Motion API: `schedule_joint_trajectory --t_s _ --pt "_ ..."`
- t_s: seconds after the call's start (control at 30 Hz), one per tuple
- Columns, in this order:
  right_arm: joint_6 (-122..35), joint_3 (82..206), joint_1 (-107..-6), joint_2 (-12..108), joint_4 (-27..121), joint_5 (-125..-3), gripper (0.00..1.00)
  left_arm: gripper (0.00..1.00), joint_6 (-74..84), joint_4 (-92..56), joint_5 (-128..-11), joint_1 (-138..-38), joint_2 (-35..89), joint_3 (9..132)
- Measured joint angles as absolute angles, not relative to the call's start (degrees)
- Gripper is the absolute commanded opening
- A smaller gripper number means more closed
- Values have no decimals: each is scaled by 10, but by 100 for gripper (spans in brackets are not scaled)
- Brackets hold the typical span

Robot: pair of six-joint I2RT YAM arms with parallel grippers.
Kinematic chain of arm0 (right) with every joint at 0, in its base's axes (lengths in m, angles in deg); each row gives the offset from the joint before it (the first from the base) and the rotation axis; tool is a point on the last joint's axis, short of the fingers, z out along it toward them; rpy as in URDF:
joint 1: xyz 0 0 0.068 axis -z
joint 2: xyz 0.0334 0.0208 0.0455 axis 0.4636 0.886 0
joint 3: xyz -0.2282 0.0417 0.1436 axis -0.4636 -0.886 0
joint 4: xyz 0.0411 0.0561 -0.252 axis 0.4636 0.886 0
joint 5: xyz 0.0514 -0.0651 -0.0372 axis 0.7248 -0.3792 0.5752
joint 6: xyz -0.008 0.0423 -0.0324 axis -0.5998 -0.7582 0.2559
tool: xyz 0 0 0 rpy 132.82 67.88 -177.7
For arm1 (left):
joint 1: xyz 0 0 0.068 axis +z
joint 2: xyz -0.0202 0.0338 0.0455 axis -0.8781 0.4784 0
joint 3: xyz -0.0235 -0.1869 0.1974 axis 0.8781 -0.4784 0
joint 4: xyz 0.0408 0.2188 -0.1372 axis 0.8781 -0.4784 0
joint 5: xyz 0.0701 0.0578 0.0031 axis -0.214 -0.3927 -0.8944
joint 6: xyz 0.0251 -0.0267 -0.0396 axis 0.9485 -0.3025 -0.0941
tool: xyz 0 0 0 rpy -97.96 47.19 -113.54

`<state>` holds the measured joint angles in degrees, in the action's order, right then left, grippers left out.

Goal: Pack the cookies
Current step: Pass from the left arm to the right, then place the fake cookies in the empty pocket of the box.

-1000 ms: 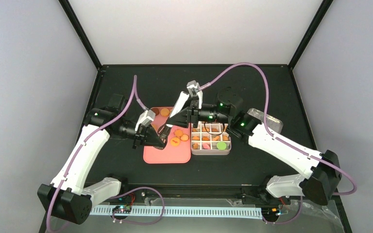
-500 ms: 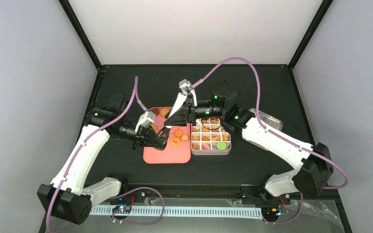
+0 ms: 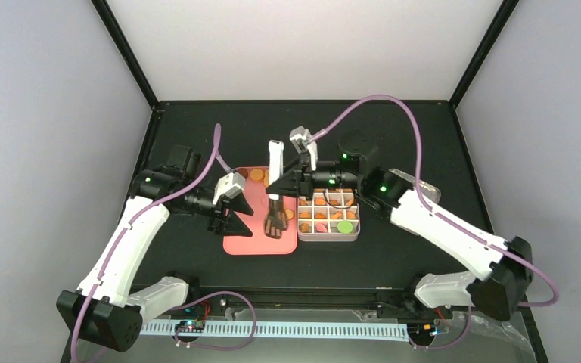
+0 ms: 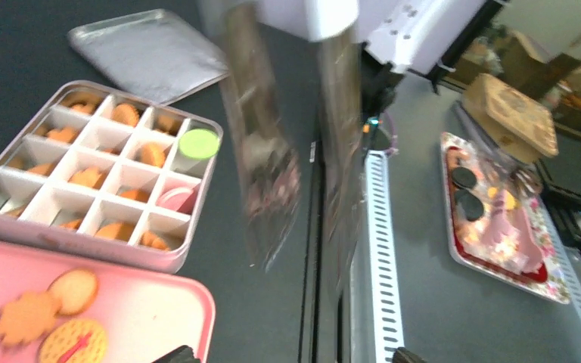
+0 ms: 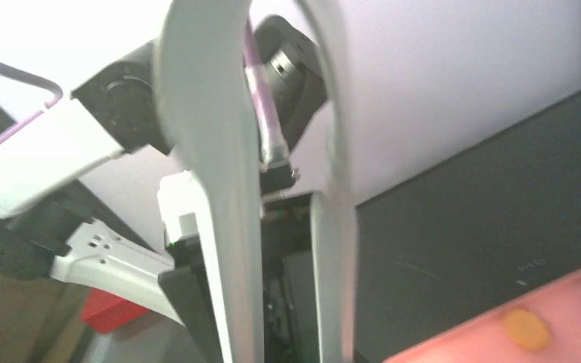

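Orange cookies lie on the pink tray, and three show near its corner in the left wrist view. More cookies fill the divided tin. Metal tongs with a white top stand upright over the tray, tips down near its right side. My right gripper is shut on their middle; both tong arms rise blurred in the right wrist view. My left gripper sits left of the tongs, open and empty, its fingertips wide apart.
The tin's silver lid lies on the black table to the right of the tin. A white perforated rail runs along the table's near edge. Beyond it sits a flowered tray with dark discs.
My left gripper opened, let go of the tongs and drew back left. My right gripper closed on the tongs and swung them upright, tips down over the tray.
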<state>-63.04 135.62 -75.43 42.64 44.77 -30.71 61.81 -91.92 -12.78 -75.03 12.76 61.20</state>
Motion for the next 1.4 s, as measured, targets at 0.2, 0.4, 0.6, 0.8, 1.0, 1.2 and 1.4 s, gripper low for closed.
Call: schedule_joint_trajectory --t_s 0.2,0.4,0.6,0.8,1.0,1.2,1.4 --pt "-571 1297 -758 317 539 -470 30 86 573 -875 -201 -750 124 612" --pt "-542 1227 -758 226 604 -653 29 86 554 -864 -248 -750 125 612" --pt "-538 1159 -758 156 638 -806 29 86 551 -861 -263 -750 125 612" --pt "-544 1116 -758 122 637 -918 31 86 550 -860 -267 -750 125 612" --pt "-561 1087 -758 120 622 -973 32 86 550 -861 -269 -750 125 612" --pt "-577 1051 -758 113 589 -1008 32 86 550 -861 -269 -750 127 612" --pt "-587 1035 -748 125 552 -1017 31 86 552 -861 -272 -750 129 612"
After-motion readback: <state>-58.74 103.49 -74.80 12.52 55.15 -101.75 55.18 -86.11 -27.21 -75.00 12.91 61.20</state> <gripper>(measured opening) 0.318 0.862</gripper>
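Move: With the tongs already in my right hand, the compartment box is about 17 cm to that hand's right, 7 cm ahead and 34 cm below. The green cookie in the box is about 21 cm right and 1 cm ahead; the pink tray's middle lies 7 cm left and 7 cm ahead, nearly 36 cm down. From my left hand, the box is roughly 22 cm right, 11 cm ahead and 25 cm down. I keep the tongs gripped in my right hand and sweep them right, about 22 cm, while sinking some 12 cm and easing forward, from above the tray to over the box's right side. The wrist swings about 70 degrees clockwise, turning the fingers from leftward to mostly forward. My empty left hand opens wider and shifts about 3 cm forward and a little down, then waits. ##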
